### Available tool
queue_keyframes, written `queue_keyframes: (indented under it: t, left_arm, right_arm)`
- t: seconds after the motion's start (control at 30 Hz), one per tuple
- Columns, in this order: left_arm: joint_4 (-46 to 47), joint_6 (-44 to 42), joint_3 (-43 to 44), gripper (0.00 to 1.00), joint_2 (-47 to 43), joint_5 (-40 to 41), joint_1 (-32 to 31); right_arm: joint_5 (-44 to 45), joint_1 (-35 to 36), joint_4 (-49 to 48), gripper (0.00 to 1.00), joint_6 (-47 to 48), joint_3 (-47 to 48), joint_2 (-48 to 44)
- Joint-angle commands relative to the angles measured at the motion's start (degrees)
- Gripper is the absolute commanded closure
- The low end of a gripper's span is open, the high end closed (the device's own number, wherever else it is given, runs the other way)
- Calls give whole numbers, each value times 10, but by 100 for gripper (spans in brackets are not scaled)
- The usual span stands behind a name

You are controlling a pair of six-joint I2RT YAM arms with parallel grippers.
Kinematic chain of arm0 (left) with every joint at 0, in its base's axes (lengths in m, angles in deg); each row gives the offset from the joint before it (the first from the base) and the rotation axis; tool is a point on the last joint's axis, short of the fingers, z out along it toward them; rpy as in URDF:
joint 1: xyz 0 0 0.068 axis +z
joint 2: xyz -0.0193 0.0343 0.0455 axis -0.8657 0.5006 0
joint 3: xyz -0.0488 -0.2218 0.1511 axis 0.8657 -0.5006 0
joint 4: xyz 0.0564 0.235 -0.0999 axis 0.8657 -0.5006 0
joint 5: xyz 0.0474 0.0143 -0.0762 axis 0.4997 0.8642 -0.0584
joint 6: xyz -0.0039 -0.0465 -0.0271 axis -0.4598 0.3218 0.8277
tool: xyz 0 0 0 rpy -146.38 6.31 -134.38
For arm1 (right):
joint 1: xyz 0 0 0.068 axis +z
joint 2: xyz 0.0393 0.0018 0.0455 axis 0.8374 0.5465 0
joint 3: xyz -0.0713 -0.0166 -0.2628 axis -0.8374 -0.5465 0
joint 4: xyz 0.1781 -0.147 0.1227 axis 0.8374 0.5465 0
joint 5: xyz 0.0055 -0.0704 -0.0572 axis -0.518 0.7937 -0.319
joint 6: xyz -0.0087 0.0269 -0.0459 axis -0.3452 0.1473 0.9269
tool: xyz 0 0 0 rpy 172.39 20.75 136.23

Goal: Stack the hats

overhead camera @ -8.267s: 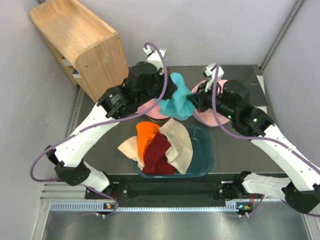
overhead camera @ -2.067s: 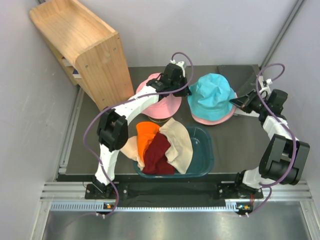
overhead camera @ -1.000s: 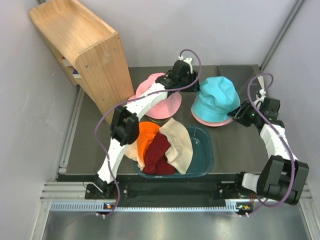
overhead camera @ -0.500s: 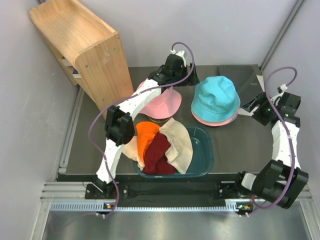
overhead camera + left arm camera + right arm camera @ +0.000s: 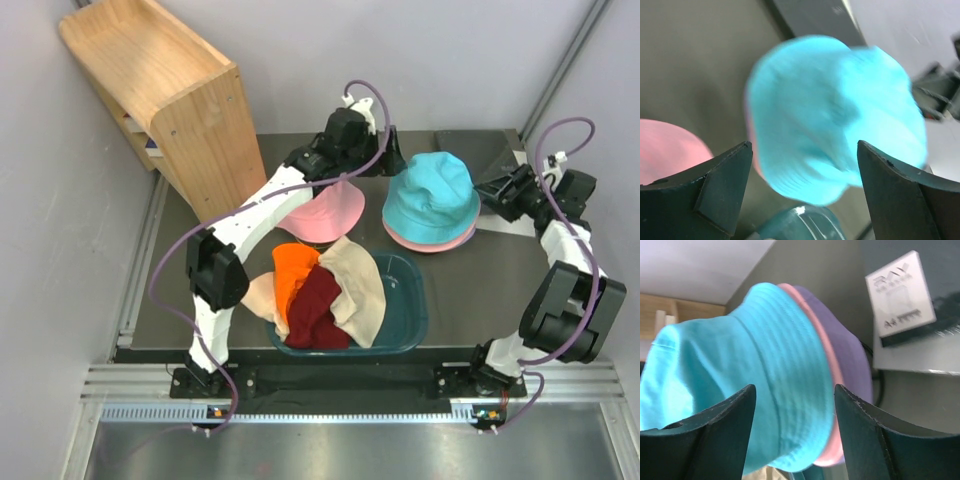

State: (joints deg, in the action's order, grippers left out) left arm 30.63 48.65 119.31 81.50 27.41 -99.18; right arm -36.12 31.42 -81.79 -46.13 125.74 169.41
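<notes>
A teal hat sits crown-up on a pink hat and a lavender hat at the back right; their rims show under it as pink and lavender. Another pink hat lies to its left. Orange, maroon, beige and peach hats fill the dark teal tub. My left gripper hangs open just left of the teal hat, holding nothing. My right gripper stands open just right of the stack, apart from it.
A wooden shelf unit stands at the back left. A dark flat slab with a white label lies behind the stack at the back right. Grey walls close in on both sides and the back.
Both grippers have opened and drawn back from the teal hat, the right one going right. The teal hat now rests free on the stack.
</notes>
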Motion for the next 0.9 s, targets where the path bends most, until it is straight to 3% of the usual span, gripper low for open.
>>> queue_keyframes:
  t: [0.0,0.23,0.5,0.87]
  left_arm:
    - [1,-7,-27,11,-62,2,-39]
    - [-1,14,-80,12,-87,21,-40]
    - [113,36,-241,12,-147,-81,-41]
    - [184,76,-294,12,-139,-116,-41]
  right_arm:
    - [-39,20,-117,37,-62,-6,-8]
    - [-4,21,-56,36,9,4,-17]
    - [-23,21,-24,33,62,56,28]
    - [-23,29,27,31,128,110,85]
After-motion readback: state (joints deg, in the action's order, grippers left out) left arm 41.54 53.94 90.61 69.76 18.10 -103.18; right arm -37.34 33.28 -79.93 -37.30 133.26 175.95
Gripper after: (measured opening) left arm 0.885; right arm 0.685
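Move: The blue hat, on top of the stack on the black stand, has its middle about 10 cm to the left hand's right, 3 cm back and some 11 cm below. The pink hat on the gold stand lies 17 cm to that hand's left, 3 cm back and 13 cm down; the cream hat in the bin is some 22 cm back, 8 cm left and 22 cm down. From the right hand, the blue hat is about 11 cm left, 2 cm back and 3 cm lower. Back and then down, the left hand draws in about 10 cm and, after a slight rise, sinks some 7 cm to beside the near-left brim of the blue hat, tipping down and turning clockwise about 10 degrees each, fingers staying wide open. At the hat's right side the right hand, also still open, edges 2 to 3 cm forward, rolling slightly; no grip begins. ##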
